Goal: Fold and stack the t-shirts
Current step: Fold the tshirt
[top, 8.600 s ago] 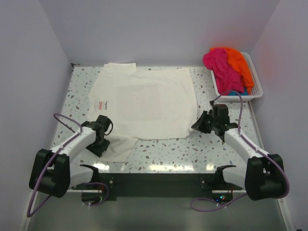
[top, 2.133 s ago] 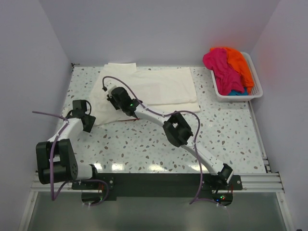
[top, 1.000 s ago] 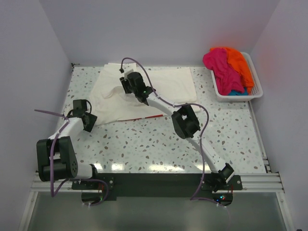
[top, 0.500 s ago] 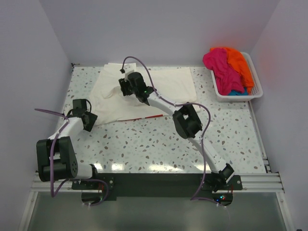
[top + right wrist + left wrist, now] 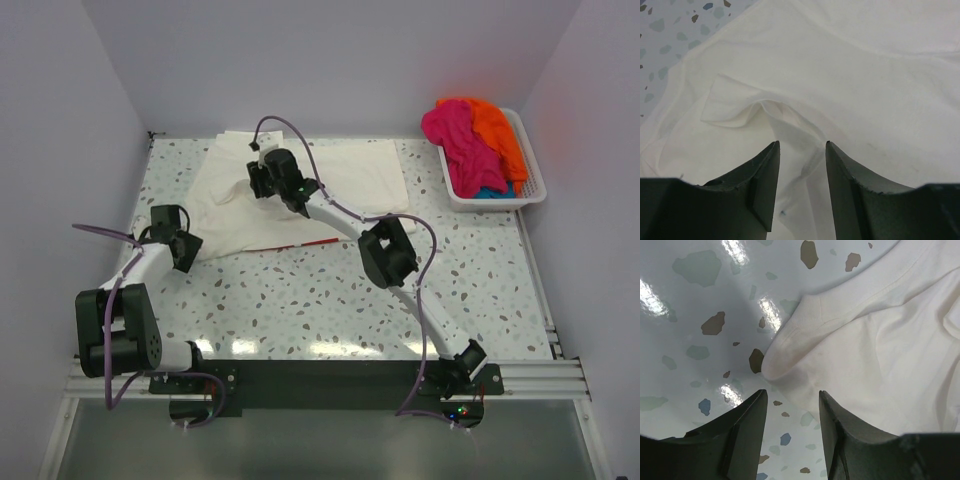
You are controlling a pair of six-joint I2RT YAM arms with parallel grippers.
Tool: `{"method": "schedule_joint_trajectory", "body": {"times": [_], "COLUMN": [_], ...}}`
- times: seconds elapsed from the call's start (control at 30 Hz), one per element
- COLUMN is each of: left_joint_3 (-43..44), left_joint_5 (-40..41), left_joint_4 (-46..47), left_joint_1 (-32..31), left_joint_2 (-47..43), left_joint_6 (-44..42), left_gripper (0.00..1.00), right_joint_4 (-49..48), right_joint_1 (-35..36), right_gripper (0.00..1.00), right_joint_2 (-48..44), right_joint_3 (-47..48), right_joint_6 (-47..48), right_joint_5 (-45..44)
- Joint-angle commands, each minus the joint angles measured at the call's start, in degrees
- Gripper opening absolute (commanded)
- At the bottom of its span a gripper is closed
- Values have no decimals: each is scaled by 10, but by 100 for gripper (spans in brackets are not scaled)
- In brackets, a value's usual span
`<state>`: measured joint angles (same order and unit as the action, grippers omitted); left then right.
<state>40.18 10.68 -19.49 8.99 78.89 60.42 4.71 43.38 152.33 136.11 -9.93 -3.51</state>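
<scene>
The large cream-white t-shirt point(image 5: 340, 190) lies folded at the back of the table, with a strip of red print point(image 5: 318, 241) showing at its near edge. My right gripper point(image 5: 258, 182) reaches across over its left part. In the right wrist view the right gripper point(image 5: 801, 146) is open, and a raised crease of the white cloth point(image 5: 760, 107) runs between its fingers, unpinched. My left gripper point(image 5: 192, 246) is at the shirt's near left corner. There the left gripper point(image 5: 792, 396) is open over bare table, just short of a rounded sleeve fold point(image 5: 790, 352). Pink point(image 5: 450, 130), orange point(image 5: 495, 128) and teal point(image 5: 490, 192) t-shirts fill the basket.
The white slatted basket point(image 5: 537, 188) stands at the back right corner. The right arm's elbow point(image 5: 385, 250) and purple cable arch over the middle of the speckled table point(image 5: 300, 300). Walls close in on the left, back and right.
The right gripper went from the shirt's near right corner up to its back left part, carrying cloth over; in the last second it barely shifted. The left arm moved and rose a little.
</scene>
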Motion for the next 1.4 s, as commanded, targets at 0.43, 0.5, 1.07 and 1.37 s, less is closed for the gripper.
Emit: {"method": "schedule_joint_trajectory", "body": {"times": [0.43,0.5,1.07,1.37], "left_joint_3": [33,35,53,125], "left_joint_5": [-4,-3,-31,-95], "left_joint_4": [22,21,50,96], "left_joint_1": [6,6,6,-4], "left_joint_2": [11,12,24,96], "left_joint_6": [-11,-11,-24,-45], "left_gripper": [51,51,51,52], "right_joint_4": [-16,-17,-25,-27], "right_joint_1": [-3,-5,-29,-51], "right_gripper": [36,32,5,4], "right_joint_2": [19,21,29,32], "right_joint_3": [27,27,45,70], "right_joint_6": [-25,-26,-28,-29], "right_joint_5": [3,2,-3,0]}}
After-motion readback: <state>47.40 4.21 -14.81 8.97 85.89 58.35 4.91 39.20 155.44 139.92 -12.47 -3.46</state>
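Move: Ahead of the right hand and to its right, the unfolded far half of the t-shirt has its middle about 11 cm farther out and 20 cm right, 8 cm below. The folded-over sleeve flap lies 3 cm ahead and 7 cm left of that hand, the far sleeve 19 cm ahead and 4 cm left. From the left hand, this flap is some 21 cm ahead and 10 cm right; the shirt's near left corner is 3 cm ahead, 3 cm left. Sinking about 2.5 cm in two stages beside the sleeve flap, the right hand shuts its half-open, empty fingers, then sweeps some 5 cm forward and right, away from the flap over the far half, rising again near the end. The left hand, fingers still half open, dips briefly, then picks up speed forward over the near left corner towards the flap, about 5 cm in all. ##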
